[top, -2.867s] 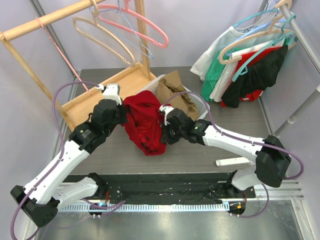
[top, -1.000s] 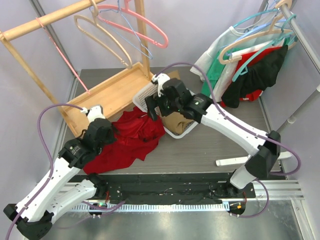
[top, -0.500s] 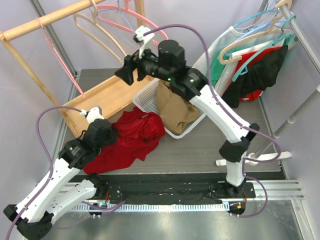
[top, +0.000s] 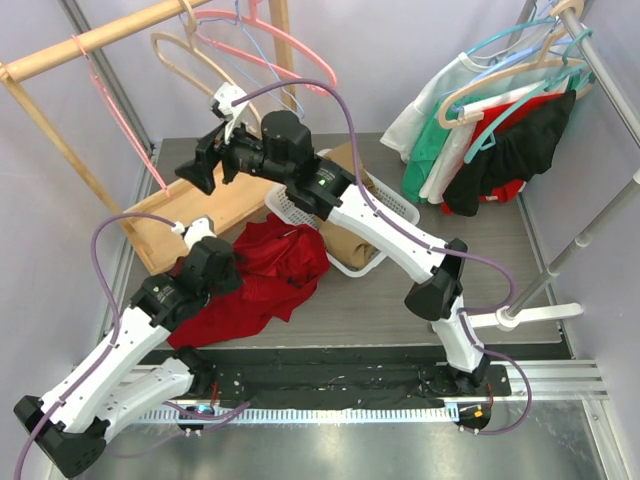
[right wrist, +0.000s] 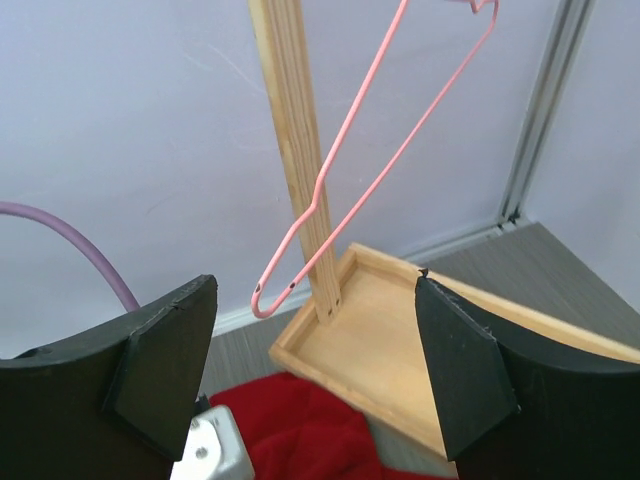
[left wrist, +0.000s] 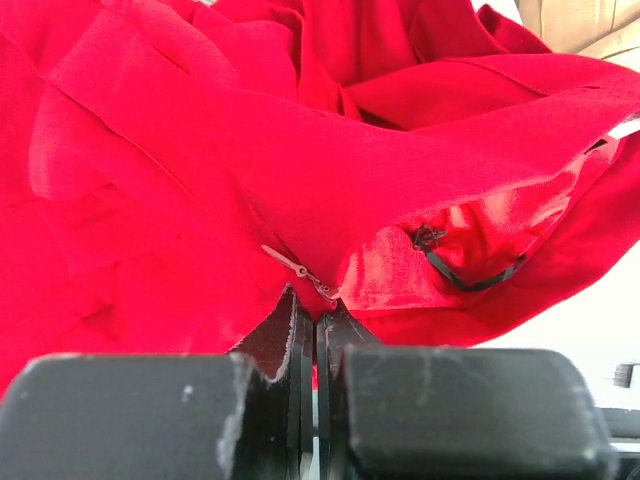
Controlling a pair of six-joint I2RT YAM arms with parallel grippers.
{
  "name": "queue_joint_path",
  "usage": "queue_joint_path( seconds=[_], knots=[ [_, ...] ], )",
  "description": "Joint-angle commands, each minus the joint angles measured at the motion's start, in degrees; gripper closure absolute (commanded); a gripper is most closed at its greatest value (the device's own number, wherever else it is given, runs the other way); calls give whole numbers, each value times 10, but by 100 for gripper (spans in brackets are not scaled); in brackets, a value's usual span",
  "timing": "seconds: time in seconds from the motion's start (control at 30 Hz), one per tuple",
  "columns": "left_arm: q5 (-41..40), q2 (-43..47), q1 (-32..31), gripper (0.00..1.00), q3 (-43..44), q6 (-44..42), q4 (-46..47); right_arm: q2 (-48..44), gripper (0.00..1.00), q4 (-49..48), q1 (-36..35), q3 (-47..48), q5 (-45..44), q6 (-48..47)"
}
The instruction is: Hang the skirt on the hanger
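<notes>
The red skirt (top: pixel 265 280) lies crumpled on the table, left of the basket. My left gripper (top: pixel 213 263) is shut on its edge; in the left wrist view the jaws (left wrist: pixel 316 312) pinch red skirt (left wrist: pixel 300 170) fabric beside a zipper pull. My right gripper (top: pixel 200 168) is raised over the wooden rack's tray, open and holding nothing. In the right wrist view its gripper (right wrist: pixel 318 285) faces a thin pink wire hanger (right wrist: pixel 345 175) hanging by the wooden post (right wrist: pixel 290 130), some way off. More hangers, a pink hanger (top: pixel 290 50) and a beige hanger (top: pixel 200 65), hang from the wooden bar.
A white basket (top: pixel 290 200) holding a brown garment (top: pixel 350 225) stands behind the skirt. The wooden rack's tray base (top: pixel 200 205) sits at the back left. A metal rack with several hung clothes (top: pixel 500 130) fills the back right; its white foot (top: pixel 520 315) lies near my right base.
My right arm rose from the skirt and swung left to the wooden rack, its jaws now open. The left gripper kept its hold on the skirt and moved lower.
</notes>
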State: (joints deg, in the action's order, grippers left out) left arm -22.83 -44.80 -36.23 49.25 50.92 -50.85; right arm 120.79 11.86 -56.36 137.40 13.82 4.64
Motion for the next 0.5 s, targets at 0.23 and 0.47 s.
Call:
queue_joint_path(
  seconds=[0.23, 0.47],
  knots=[
    [10, -13, 3, 100, 8, 40, -25, 56, 12, -114, -49, 40, -31, -6],
    [27, -11, 3, 100, 5, 16, -24, 51, 13, -113, -54, 77, -169, -86]
  ],
)
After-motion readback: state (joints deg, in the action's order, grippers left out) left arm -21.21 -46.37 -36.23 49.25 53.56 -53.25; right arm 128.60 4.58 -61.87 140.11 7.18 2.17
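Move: The pink hanger's lower end hangs about 7 cm to the left of the open right hand, about 1 cm back and some 3 cm below it. The wooden tray's middle lies roughly 12 cm ahead, 4 cm left and 42 cm below the right hand, and the red skirt's middle about 8 cm back, 3 cm right and 40 cm down. From the left hand, that hanger end is some 9 cm ahead, 10 cm left and 24 cm above. The pink hanger's lower end is approached by the open right gripper, which travels left about 5 cm and, after a slight rise, sinks some 3 cm, its fingers still pointing left and staying wide apart. It drifts a little back on the way and eases forward at the end. The left hand keeps its pinch on the skirt's edge, sinking about 1 cm. ##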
